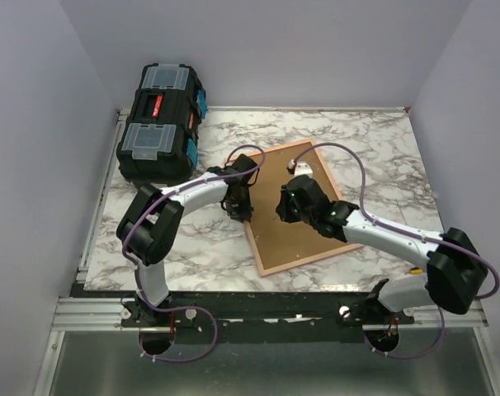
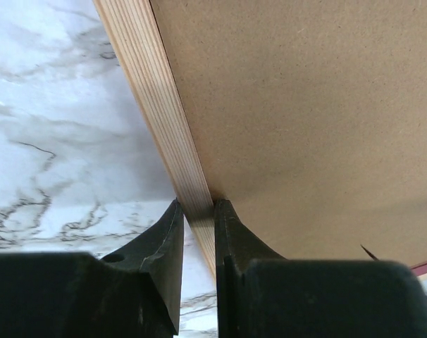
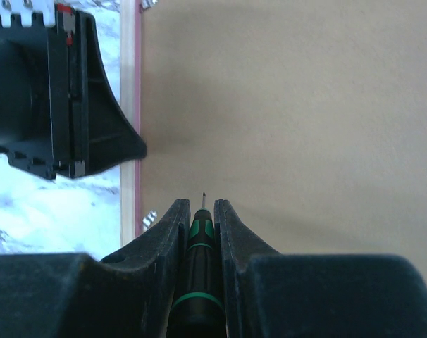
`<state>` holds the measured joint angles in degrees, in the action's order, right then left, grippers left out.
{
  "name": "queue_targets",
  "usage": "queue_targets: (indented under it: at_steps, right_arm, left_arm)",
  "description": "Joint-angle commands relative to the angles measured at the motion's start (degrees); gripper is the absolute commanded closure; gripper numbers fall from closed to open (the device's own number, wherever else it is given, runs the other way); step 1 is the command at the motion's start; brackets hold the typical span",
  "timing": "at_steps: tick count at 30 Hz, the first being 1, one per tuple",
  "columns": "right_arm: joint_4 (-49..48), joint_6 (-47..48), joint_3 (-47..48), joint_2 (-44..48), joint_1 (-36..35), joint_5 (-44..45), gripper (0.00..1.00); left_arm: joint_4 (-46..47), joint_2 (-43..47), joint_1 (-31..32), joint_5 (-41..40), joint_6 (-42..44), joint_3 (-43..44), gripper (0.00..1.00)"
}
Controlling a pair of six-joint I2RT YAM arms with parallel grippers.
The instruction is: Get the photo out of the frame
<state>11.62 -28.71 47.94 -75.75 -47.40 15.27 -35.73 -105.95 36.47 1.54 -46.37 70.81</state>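
The frame (image 1: 271,239) lies face down on the marble table, its cork-brown back (image 3: 291,105) up and its pink-edged rim (image 3: 131,105) on the left. My left gripper (image 2: 196,204) is shut on that left rim (image 2: 157,105), one finger outside it and one on the brown back. In the top view it (image 1: 243,210) sits at the frame's left edge. My right gripper (image 3: 197,203) is shut on a small black screwdriver with green bands (image 3: 199,232). The tool's thin tip points at the back board near the left rim. The photo is hidden under the back.
A black toolbox (image 1: 161,124) with teal latches stands at the table's back left corner. Small metal clips (image 3: 149,220) stick out along the frame's inner left edge. The left gripper's body (image 3: 58,91) fills the upper left of the right wrist view.
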Motion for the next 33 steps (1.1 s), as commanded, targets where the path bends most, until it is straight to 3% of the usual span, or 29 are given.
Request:
queue_targets:
  at_steps: [1,7,12,15,20,24,28,33]
  right_arm:
    - [-7.6,0.1,5.8,-7.0,1.7,-3.5,0.99]
    - [-14.5,-1.2,10.9,-15.2,8.0,-13.0,0.99]
    - [-15.4,-1.0,16.5,-22.4,9.2,-16.7,0.99]
    - [-16.3,-0.7,18.2,-24.4,9.4,-16.8,1.00]
    - [-18.7,0.3,19.5,-26.5,9.9,-15.6,0.99]
    - [-19.8,-0.5,21.8,-30.3,11.2,-17.1,0.99]
    - [-21.3,-0.7,24.6,-34.4,11.3,-17.5,0.99]
    - [-20.4,-0.7,30.0,-39.3,11.3,-18.4,0.99]
  left_arm:
    - [0.9,0.9,-2.9,0.4,12.2,-4.1,1.00]
    - [3.4,3.7,-5.5,2.8,14.7,-6.2,1.00]
    - [3.6,3.2,-7.5,6.8,15.2,-5.2,1.00]
    - [3.1,2.8,-8.4,9.6,14.8,-4.7,0.88]
    - [2.4,4.9,-10.0,13.1,15.7,-4.5,0.53]
    - [1.9,9.0,-13.6,17.4,15.9,-5.4,0.34]
    - [0.4,10.7,-16.9,19.9,17.1,-3.9,0.31]
    - [2.5,6.9,-20.7,26.4,14.2,-2.0,0.35]
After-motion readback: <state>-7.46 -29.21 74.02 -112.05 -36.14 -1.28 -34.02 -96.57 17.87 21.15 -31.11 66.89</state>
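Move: My left fingers already pinch the frame's left rim; the middle of the frame lies about 14 cm to their right and 5 cm ahead. The metal clip by its far left corner is some 15 cm ahead of them and 3 cm left, with the toolbox about 28 cm left, 18 cm ahead. From my right hand, holding the screwdriver, that clip is roughly 20 cm ahead, 14 cm left and 9 cm below, the corner 29 cm ahead, 18 cm left. I bring the screwdriver forward and left with my right hand, about 18 cm over the backing board towards the far left clip, dipping a little at the end and rolling the wrist slightly. Meanwhile my left hand drags the pinched rim some 3.5 cm left with a small clockwise turn, then opens, lets go and rises about 5 cm, drifting left and forward. ##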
